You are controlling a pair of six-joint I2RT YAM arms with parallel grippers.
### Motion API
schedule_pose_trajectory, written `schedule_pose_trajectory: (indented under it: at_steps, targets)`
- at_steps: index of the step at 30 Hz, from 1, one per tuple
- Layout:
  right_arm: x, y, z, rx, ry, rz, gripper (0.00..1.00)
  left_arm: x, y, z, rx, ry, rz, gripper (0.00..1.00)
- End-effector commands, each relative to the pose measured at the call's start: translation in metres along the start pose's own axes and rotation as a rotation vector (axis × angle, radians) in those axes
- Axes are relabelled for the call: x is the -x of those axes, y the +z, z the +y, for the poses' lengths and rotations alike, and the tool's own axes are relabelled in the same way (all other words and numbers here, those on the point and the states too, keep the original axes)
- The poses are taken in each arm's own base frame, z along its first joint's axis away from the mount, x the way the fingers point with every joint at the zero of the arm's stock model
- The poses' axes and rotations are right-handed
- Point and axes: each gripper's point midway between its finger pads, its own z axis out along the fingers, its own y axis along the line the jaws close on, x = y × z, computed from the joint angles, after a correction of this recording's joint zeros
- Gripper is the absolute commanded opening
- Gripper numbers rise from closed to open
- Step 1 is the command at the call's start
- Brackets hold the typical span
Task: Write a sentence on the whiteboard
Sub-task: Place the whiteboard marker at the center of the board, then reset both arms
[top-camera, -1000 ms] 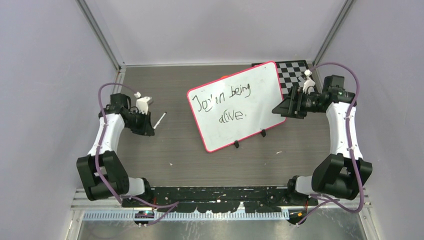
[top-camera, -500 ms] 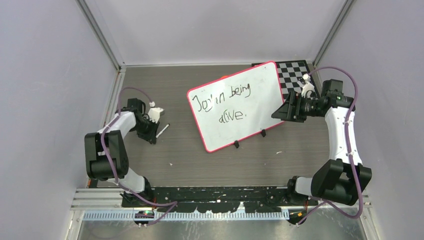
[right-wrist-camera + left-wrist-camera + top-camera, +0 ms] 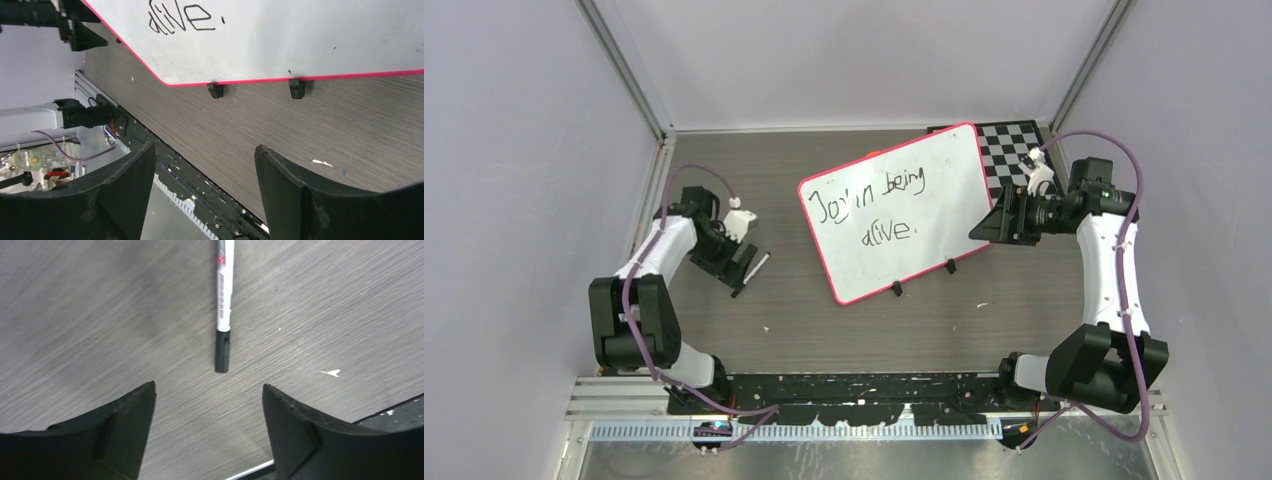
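The whiteboard (image 3: pixel 894 215) lies tilted on the table, with a pink-red rim and two black clips on its near edge. The sentence (image 3: pixel 872 205) reads "Joy in being alive." in two lines. A white marker with a black cap (image 3: pixel 758 268) lies on the table left of the board. My left gripper (image 3: pixel 740 280) is open and empty just behind the marker (image 3: pixel 223 305), whose cap end lies just ahead of the gap between my fingers. My right gripper (image 3: pixel 986 225) is open and empty at the board's right edge. The board (image 3: pixel 300 35) and its word "alive." (image 3: pixel 182 19) show in the right wrist view.
A black-and-white checkerboard (image 3: pixel 1009 145) lies at the back right, partly under the whiteboard. Small white specks (image 3: pixel 981 305) dot the wood table. The black base rail (image 3: pixel 864 390) runs along the near edge. Purple-grey walls close in both sides.
My left arm has folded back and its gripper has swung nearer and rightward. The marker now lies a little nearer and to the right. My right gripper has barely moved.
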Motion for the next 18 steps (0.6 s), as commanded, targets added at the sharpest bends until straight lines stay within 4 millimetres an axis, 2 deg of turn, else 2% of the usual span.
schedule_pose_trajectory:
  at_steps: [1,2,4,6,10,14,18]
  targets:
    - [0.015,-0.019,0.01,-0.045,-0.111,-0.023,0.77,0.037,-0.067,-0.002,0.032,0.016,-0.122,0.92]
    - [0.02,-0.022,0.009,-0.064,-0.124,-0.029,0.77,0.045,-0.079,-0.003,0.03,0.014,-0.145,0.99]
    - [0.033,-0.029,0.007,-0.093,-0.146,-0.051,0.77,0.063,-0.105,-0.001,0.036,0.001,-0.198,1.0]
    - [0.049,-0.037,0.005,-0.108,-0.151,-0.077,0.78,0.088,-0.137,0.011,0.07,-0.035,-0.291,1.0]
    - [0.087,-0.059,-0.01,-0.151,-0.15,-0.143,0.8,0.109,-0.182,0.043,0.112,-0.196,-0.413,1.0]
    - [0.112,-0.073,-0.043,-0.2,-0.103,-0.18,0.8,0.116,-0.197,0.065,0.191,-0.266,-0.486,1.0]
    - [0.115,-0.068,-0.073,-0.223,-0.052,-0.181,0.8,0.115,-0.188,0.066,0.2,-0.328,-0.517,1.0]
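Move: The marker I have just put down lies under my left hand, its middle roughly 4 cm ahead, 4 cm to the right and 4 cm below. The whiteboard's middle is about 39 cm to that hand's right and 19 cm ahead. From my right hand, the whiteboard's middle is about 20 cm left, 18 cm ahead and 21 cm down. The checkerboard is some 30 cm ahead and 8 cm right, and the marker about 55 cm left and 3 cm ahead. My left hand, already free of the marker, climbs fast straight off it by about 21 cm, drawing forward some 10 cm and easing left late, while its fingers spread fully and tilt forward. My empty right hand also backs away from the whiteboard, rising first, then swinging right about 10 cm and forward, fingers still open. ##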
